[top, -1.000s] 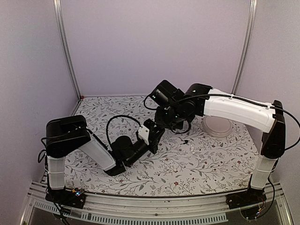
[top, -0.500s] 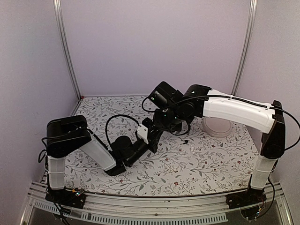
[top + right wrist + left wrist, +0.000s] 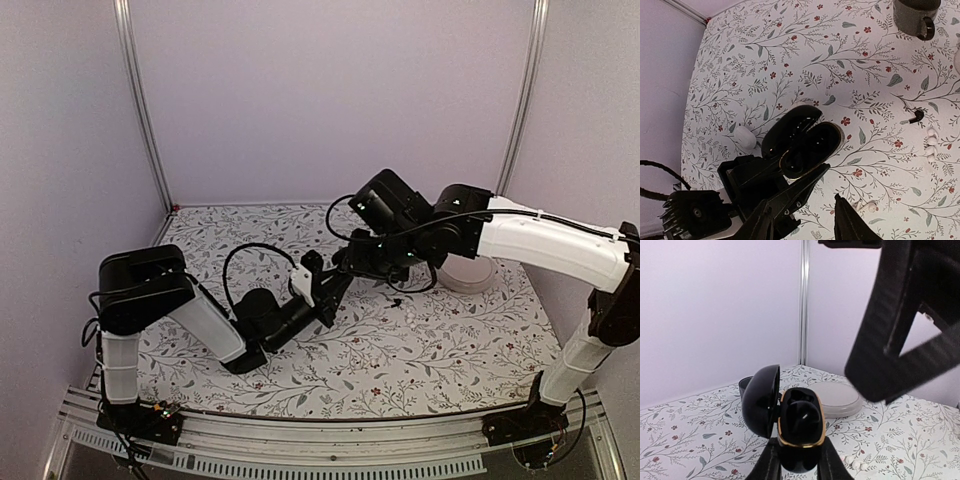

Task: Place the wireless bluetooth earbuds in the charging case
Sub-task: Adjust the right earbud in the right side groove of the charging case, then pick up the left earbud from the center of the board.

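Observation:
The charging case (image 3: 800,422) is black with a gold rim, and its lid stands open to the left. My left gripper (image 3: 799,461) is shut on its lower body and holds it above the table. A black earbud (image 3: 807,416) appears seated in the case. My right gripper (image 3: 832,180) hangs open and empty just above and beside the case (image 3: 807,142), apart from it. Its dark finger (image 3: 900,325) fills the upper right of the left wrist view. Another black earbud (image 3: 914,117) lies on the cloth to the right, also visible from above (image 3: 397,301).
A white round dish (image 3: 462,270) sits at the back right, and a dark mug (image 3: 915,15) stands to the left of it. Small white beads (image 3: 931,145) and a white earbud (image 3: 867,206) lie on the floral cloth. A white oval object (image 3: 745,137) rests left of the case.
My right gripper has opened and drawn back to the right, away from the case's mouth. The left gripper keeps the case in almost the same place.

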You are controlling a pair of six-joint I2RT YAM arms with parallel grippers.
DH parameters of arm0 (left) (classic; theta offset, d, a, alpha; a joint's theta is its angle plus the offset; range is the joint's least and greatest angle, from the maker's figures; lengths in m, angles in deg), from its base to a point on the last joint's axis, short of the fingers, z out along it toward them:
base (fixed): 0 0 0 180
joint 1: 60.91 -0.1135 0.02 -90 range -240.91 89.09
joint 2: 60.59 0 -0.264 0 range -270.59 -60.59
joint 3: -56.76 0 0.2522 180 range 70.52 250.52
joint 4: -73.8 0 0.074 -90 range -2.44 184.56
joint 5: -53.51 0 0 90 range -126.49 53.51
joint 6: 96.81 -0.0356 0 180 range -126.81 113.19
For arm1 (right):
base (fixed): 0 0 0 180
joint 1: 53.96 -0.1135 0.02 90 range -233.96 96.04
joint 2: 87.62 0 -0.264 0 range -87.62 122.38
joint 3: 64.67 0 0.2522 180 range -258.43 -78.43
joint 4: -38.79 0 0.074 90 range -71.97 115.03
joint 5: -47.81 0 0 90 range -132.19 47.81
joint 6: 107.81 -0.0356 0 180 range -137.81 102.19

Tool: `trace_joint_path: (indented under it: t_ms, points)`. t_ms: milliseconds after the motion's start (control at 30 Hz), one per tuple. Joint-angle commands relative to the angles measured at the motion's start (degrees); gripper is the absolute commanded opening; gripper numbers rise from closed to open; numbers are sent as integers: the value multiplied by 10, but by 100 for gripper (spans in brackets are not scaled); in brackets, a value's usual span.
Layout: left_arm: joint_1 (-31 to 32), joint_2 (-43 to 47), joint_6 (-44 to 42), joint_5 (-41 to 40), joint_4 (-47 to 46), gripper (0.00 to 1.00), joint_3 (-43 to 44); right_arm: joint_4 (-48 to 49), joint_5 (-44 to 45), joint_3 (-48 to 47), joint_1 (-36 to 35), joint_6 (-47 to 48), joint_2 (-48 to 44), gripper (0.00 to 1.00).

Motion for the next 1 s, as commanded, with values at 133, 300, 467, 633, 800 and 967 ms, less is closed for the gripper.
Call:
trace_joint_path:
  t_ms: [133,300,467,633,800,967]
  points:
    - [-29,37,35,69,-49,0,-33,82,8,91,26,58,-105,46]
    - [-50,93,55,92,-22,0,-78,119,-40,207,99,69,-176,46]
    - [-66,159,72,101,12,0,-125,199,-142,328,193,106,-186,44]
    - [-85,233,93,153,51,0,-170,270,-181,360,237,179,-134,43]
    - [-101,275,97,292,29,0,-204,323,-208,354,269,226,-66,41]
    - [-125,295,121,393,9,0,-219,356,-217,337,276,282,-11,40]
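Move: The black earbud lies on the table about 13 cm ahead of my empty right hand, 12 cm to its right and some 22 cm below. The small white pieces lie about 4 cm nearer than the earbud and 3 cm right of it; the grey mug stands roughly 21 cm beyond the earbud and 3 cm right of it. From my left hand, which holds the open black charging case, that earbud is about 10 cm ahead, 15 cm right and 17 cm below. I swing my right hand clear of the charging case, first mostly to the right by some 13 cm, then drop about 14 cm while reaching forward towards the black earbud, fingers staying partly open and empty. Meanwhile my left hand keeps its grip on the case, carries it left and up, then draws it back, turning some 20 degrees clockwise. ##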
